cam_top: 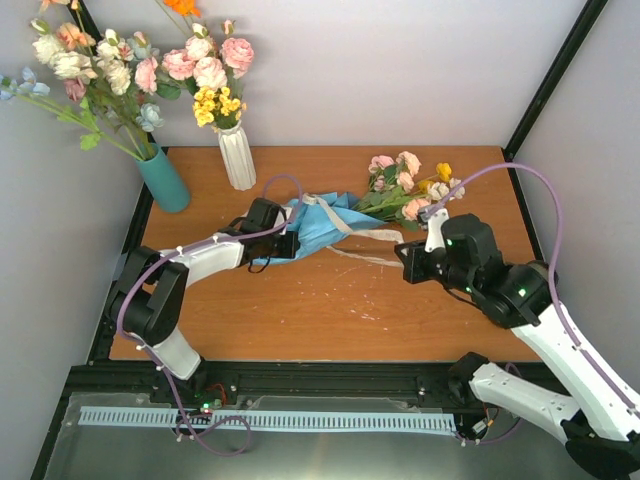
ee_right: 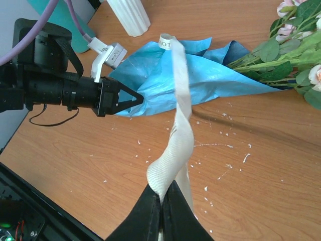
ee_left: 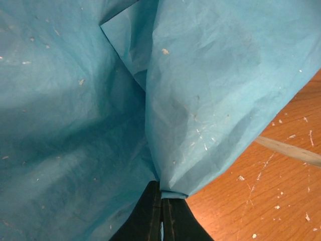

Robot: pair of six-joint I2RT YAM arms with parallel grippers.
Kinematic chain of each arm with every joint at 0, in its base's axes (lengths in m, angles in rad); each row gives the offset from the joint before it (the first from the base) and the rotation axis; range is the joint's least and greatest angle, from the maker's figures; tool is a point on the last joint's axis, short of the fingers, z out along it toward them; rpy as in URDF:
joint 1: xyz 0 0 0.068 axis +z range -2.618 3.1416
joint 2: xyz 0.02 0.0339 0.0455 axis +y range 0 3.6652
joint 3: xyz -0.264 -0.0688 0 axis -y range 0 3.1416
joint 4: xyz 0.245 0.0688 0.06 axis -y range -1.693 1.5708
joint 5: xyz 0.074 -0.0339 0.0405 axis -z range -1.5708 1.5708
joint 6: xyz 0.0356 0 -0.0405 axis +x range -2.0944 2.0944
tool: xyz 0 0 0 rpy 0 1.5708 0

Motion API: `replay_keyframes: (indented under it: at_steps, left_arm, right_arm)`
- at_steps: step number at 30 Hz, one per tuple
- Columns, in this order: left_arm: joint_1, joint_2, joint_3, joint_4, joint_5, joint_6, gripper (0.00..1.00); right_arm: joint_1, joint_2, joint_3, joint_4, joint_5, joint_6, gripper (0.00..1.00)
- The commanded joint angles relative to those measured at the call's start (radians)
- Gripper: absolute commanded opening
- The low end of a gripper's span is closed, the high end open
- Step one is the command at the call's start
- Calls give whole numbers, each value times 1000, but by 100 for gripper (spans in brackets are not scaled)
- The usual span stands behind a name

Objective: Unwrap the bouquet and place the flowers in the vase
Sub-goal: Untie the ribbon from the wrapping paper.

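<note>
The bouquet lies on its side mid-table, its crinkled blue paper (cam_top: 325, 225) pointing left and the pink, cream and yellow flowers (cam_top: 410, 188) to the right. My left gripper (cam_top: 288, 245) is shut on the paper's left edge. In the left wrist view the paper (ee_left: 210, 90) fills the frame, pinched at the left gripper (ee_left: 161, 188). My right gripper (ee_right: 163, 193) is shut on the beige ribbon (ee_right: 179, 125), which twists up from the jaws to the paper (ee_right: 200, 80). The ribbon (cam_top: 360, 232) trails toward the right gripper (cam_top: 402, 258). The vase is at the back left.
A teal vase (cam_top: 165, 182) and a white ribbed vase (cam_top: 238, 155) with larger bunches stand at the back left. Black frame posts rise at the back corners. White flecks litter the wooden table (cam_top: 330, 310). Green leafy stems (ee_right: 281, 55) lie at the right wrist view's upper right.
</note>
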Motion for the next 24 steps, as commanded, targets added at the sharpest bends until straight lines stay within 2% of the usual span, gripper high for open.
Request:
replay_keyframes:
  at_steps: [1, 6, 11, 12, 14, 16, 17, 20, 24]
  left_arm:
    - [12, 11, 48, -55, -56, 2, 0]
    - [12, 23, 77, -82, -78, 3, 0]
    - [12, 14, 77, -68, -35, 21, 0]
    - [12, 9, 75, -65, -25, 23, 0]
    - [12, 2, 67, -65, -9, 23, 0]
    - [12, -7, 58, -74, 6, 23, 3]
    - [12, -18, 55, -81, 12, 21, 6]
    - [11, -73, 43, -109, 18, 18, 25]
    - [11, -179, 63, -186, -46, 11, 73]
  right_arm:
    - [7, -95, -39, 2, 41, 35, 3]
    - [7, -182, -108, 32, 29, 39, 6]
    - [7, -169, -216, 91, -3, 78, 9]
    - [7, -151, -236, 108, -16, 88, 14]
    - [7, -95, -257, 127, -45, 98, 41]
    - [8, -22, -242, 118, -66, 93, 56]
    - [6, 13, -229, 109, -72, 87, 60]
    - [7, 82, -189, 82, -54, 63, 73]
    - [7, 94, -162, 66, 22, 39, 92]
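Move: The ribbon, already pinched in the right fingers, runs out from the blue wrapping paper, whose middle is about 16 cm ahead of this hand, 17 cm to its left and 24 cm lower; the bare table spot for the ribbon is some 27 cm below, 4 cm back. The flower heads are roughly 27 cm ahead, 4 cm right, 22 cm lower. The left hand grips the paper's near edge, the paper's middle some 4 cm ahead and 6 cm right, 2 cm lower. The ribbon, still held, is drawn about 3 cm farther back and right, away from the paper, by the right hand, which then sinks quickly, some 10 cm, easing back forward and left as its fingers tip down about 15 degrees and open wide to let go. The paper stays pinched by the nearly still left hand until its fingers part at the end and it rises about 2 cm. ##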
